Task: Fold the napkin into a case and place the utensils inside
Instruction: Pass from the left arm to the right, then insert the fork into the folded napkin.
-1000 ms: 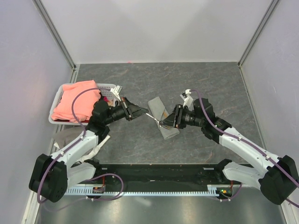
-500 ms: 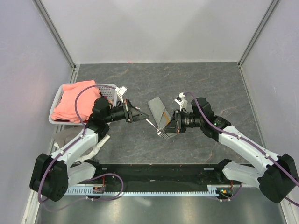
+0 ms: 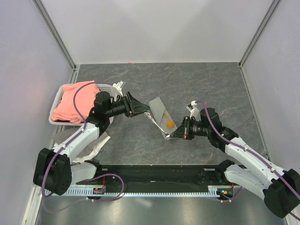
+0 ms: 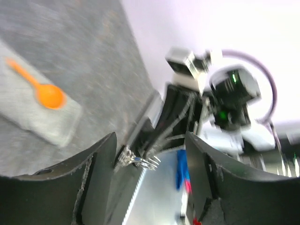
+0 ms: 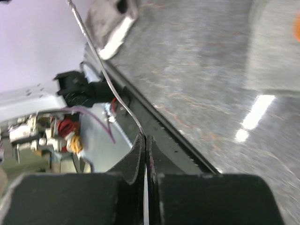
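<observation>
The napkin is folded into a narrow grey case [image 3: 157, 108] [image 4: 44, 123] in the middle of the table. The orange spoon [image 3: 168, 123] [image 4: 48, 95] lies on top of it, bowl toward the near end. My right gripper [image 3: 176, 134] [image 5: 145, 140] is shut on the handle of the metal fork [image 3: 157, 124] [image 5: 104, 74] at the case's near end. The fork's handle points up-left, and its tines [image 4: 145, 162] show in the left wrist view. My left gripper [image 3: 141, 107] [image 4: 150, 173] stands open and empty, just left of the case's far end.
A white basket [image 3: 57, 99] holding a salmon-pink cloth [image 3: 74, 101] stands at the left. A whitish-grey rag [image 3: 100, 143] lies below it by the left arm. The arms' black base rail [image 3: 159, 172] runs along the near edge.
My left gripper let go of the fork and opened. My right gripper shut on the fork and moved toward the near right, uncovering the spoon on the case.
</observation>
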`<state>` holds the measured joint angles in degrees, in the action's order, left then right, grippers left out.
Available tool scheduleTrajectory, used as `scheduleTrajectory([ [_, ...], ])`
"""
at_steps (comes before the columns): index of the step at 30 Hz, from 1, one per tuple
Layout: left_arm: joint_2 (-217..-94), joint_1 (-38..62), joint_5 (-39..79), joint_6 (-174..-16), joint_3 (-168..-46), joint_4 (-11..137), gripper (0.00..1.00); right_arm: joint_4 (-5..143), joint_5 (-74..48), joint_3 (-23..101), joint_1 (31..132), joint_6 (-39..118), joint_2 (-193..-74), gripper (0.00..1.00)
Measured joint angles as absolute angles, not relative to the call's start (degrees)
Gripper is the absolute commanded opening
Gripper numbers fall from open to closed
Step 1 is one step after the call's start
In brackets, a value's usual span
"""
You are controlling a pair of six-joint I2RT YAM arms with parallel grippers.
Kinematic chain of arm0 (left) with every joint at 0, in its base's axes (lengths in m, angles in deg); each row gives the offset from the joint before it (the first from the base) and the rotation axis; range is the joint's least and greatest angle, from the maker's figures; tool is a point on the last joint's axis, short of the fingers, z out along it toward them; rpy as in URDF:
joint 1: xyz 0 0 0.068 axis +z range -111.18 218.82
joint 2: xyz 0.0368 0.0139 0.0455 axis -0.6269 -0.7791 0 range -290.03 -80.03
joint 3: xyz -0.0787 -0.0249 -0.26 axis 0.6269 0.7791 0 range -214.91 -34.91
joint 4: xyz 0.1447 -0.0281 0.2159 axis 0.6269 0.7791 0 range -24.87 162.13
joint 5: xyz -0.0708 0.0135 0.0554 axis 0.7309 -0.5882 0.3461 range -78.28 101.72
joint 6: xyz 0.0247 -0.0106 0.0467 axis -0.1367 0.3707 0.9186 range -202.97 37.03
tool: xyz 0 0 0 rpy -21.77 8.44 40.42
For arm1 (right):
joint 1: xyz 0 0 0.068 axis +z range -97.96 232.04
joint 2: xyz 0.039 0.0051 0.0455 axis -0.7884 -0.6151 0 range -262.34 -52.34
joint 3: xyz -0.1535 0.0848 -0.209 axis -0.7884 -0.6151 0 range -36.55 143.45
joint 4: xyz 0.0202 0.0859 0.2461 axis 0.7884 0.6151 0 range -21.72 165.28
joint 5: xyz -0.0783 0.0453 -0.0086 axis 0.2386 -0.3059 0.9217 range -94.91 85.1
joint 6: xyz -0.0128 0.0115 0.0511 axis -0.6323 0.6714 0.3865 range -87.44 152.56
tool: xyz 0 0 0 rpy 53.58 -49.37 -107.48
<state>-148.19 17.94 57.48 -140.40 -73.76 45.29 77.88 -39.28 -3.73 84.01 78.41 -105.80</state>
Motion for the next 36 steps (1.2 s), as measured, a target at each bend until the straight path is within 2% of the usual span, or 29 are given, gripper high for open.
scheduleTrajectory([
  [1, -148.30, 18.44, 56.19, -140.36, -73.87, 46.21, 0.64, 78.56, -38.75, -4.35, 83.24, 78.43, -105.29, 0.00],
  [3, -149.00, 19.78, 53.41, -140.38, -73.98, 48.22, 0.48, 81.01, -36.81, -5.31, 81.16, 78.32, -104.35, 0.00],
  [4, -149.68, 20.21, 52.43, -140.45, -74.11, 49.07, 0.36, 82.25, -35.89, -5.74, 79.94, 78.19, -104.11, 0.00],
  [7, -154.75, 21.11, 50.72, -140.56, -75.79, 49.90, 0.18, 85.75, -33.88, -7.01, 76.22, 77.44, -104.16, 0.00],
  [10, -162.01, 20.72, 50.55, -140.45, -78.88, 50.14, 0.11, 89.42, -32.04, -7.89, 73.75, 76.35, -104.33, 0.00],
  [19, -182.81, 17.20, 48.10, -139.24, -92.27, 50.01, 0.08, 92.22, -31.82, -8.80, 71.63, 74.47, -109.34, 0.00],
  [24, -190.22, 16.76, 46.09, -138.52, -98.90, 50.65, 0.08, 91.48, -32.00, -8.80, 71.63, 74.60, -112.27, 0.00],
  [36, -195.95, 15.89, 40.21, -133.91, -107.42, 56.94, 0.07, 86.62, -33.07, -8.80, 71.63, 78.86, -116.90, 0.00],
])
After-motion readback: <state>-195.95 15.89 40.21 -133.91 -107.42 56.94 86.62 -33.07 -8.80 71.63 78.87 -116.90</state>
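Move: The left hand, open beside the fork's ornate handle end, has the folded napkin's far end about 18 cm ahead, 5 cm right and some 23 cm below; the orange spoon on the napkin is roughly 6 cm ahead and 11 cm right, 22 cm down. For the right hand, gripping the fork near its tines, the napkin's middle is about 15 cm ahead, 1 cm left and 16 cm below, the spoon 14 cm ahead, straight in line. Leave the fork to the right gripper: carry the left gripper about 17 cm forward and equally far down, drifting slightly right, to hover over the napkin's far end, closing its empty fingers and tipping them downward. Meanwhile keep the right grip and bring the fork some 11 cm down and 7 cm right, tilting the fingers down and turning clockwise, so the handle lies over the napkin beside the spoon. ##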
